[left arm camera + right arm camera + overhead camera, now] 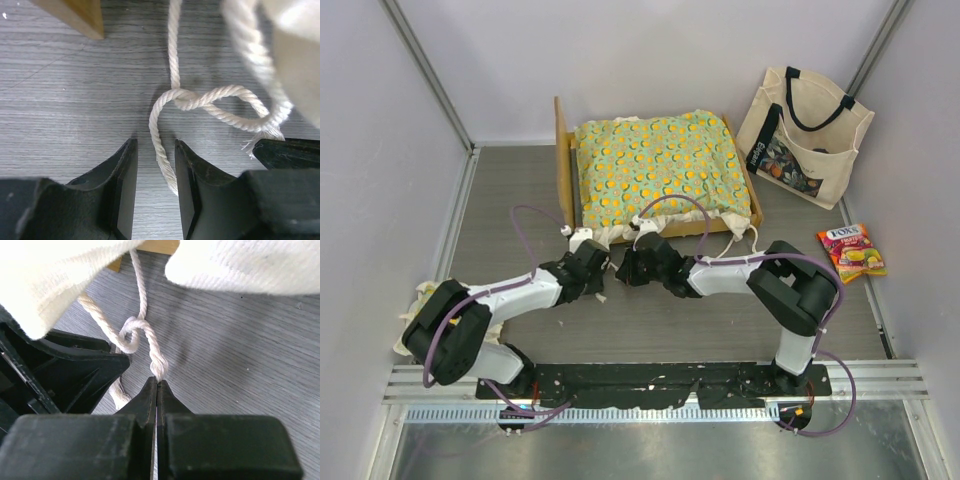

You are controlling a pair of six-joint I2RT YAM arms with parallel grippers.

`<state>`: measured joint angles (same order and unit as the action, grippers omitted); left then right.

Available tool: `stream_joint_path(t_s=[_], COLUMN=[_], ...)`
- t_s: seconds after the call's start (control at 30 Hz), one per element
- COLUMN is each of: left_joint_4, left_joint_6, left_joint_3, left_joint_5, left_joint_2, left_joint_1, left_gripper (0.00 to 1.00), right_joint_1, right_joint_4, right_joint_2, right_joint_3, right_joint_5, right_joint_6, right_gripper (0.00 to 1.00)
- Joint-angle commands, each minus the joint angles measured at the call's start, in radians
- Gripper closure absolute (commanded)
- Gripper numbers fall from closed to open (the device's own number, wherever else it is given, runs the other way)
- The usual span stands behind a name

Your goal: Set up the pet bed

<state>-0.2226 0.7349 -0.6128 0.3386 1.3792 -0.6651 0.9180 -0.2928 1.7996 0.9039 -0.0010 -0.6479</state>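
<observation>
The pet bed's light-wood frame (562,160) stands at the back middle, with the green orange-print cushion (660,165) lying in it. Its cream ruffle (240,265) hangs over the front edge. Two white tie cords cross in a loose half-knot (192,100) on the table in front of the bed. My left gripper (155,143) is open, with one cord's loose end (162,160) lying between its fingers, unclamped. My right gripper (157,382) is shut on the frayed tip of the other tie cord (158,362). In the top view the left gripper (603,266) and right gripper (623,268) nearly touch.
A cream tote bag (805,135) leans against the back right wall. A candy packet (852,250) lies at the right. A cream ruffled piece (417,300) peeks out beside the left arm. A wooden bed corner (75,15) is close to the left gripper.
</observation>
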Motion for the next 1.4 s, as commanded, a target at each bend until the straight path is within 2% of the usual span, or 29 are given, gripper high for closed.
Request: stream_joint_path(t_s=[0.0, 0.13, 0.23, 0.3, 0.5, 0.7, 0.83, 1.03, 1.37], left_joint_4=[-0.081, -0.090, -0.095, -0.098, -0.141, -0.152, -0.162, -0.162, -0.098], left_joint_6=[-0.019, 0.007, 0.014, 0.018, 0.012, 0.000, -0.045, -0.101, -0.152], left_joint_3=[-0.034, -0.022, -0.027, -0.036, -0.084, -0.033, 0.013, 0.016, -0.056], left_joint_5=[0.092, 0.120, 0.122, 0.140, 0.131, 0.080, -0.013, -0.088, -0.315], left_joint_2=[0.061, 0.092, 0.116, 0.133, 0.146, -0.028, -0.120, -0.196, -0.181], left_joint_1=[-0.054, -0.077, -0.085, -0.085, -0.083, 0.008, 0.163, 0.330, 0.634], left_gripper=[0.63, 0.72, 0.84, 0.99, 1.00, 1.00, 1.00, 1.00, 1.00], right_joint_1=[-0.002, -0.002, -0.002, -0.002, -0.002, -0.021, -0.037, -0.054, -0.099], right_joint_4=[-0.022, -0.025, -0.026, -0.028, 0.009, 0.076, 0.104, 0.136, 0.165], right_joint_2=[-0.048, -0.049, -0.051, -0.052, -0.074, -0.132, -0.163, -0.189, -0.230], right_joint_3=[0.016, 0.015, 0.016, 0.015, 0.036, 0.053, 0.049, 0.036, 0.013], right_joint_5=[0.013, 0.015, 0.013, 0.015, 0.042, 0.159, 0.199, 0.255, 0.274], right_joint_6=[0.019, 0.019, 0.019, 0.021, 0.034, 0.030, 0.028, 0.022, 0.008], right_gripper=[0.99, 0.99, 0.99, 0.99, 0.99, 0.99, 0.99, 0.99, 0.99])
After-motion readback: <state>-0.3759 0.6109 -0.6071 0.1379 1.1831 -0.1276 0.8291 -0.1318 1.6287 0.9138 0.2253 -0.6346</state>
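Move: The loose cord tail lies right between the left hand's parted fingertips, only about 1 cm below them. The cord's half-made loop is some 4 cm ahead of that hand and 1 cm to its right, and the frame corner about 10 cm ahead and 4 cm left. The right hand, already pinching the other cord end, has the loop some 4 cm to its left, 2 cm ahead and 2 cm lower. The left hand first stays almost in place and shuts its fingers on the cord tail, then draws it some 12 cm to the left, rising slightly and turning counter-clockwise. Starting just before that pull, the right hand keeps its pinch on the other end and pulls about 6 cm right and 5 cm forward while rising, turning some 15 degrees clockwise, so both ends part from the loop. ##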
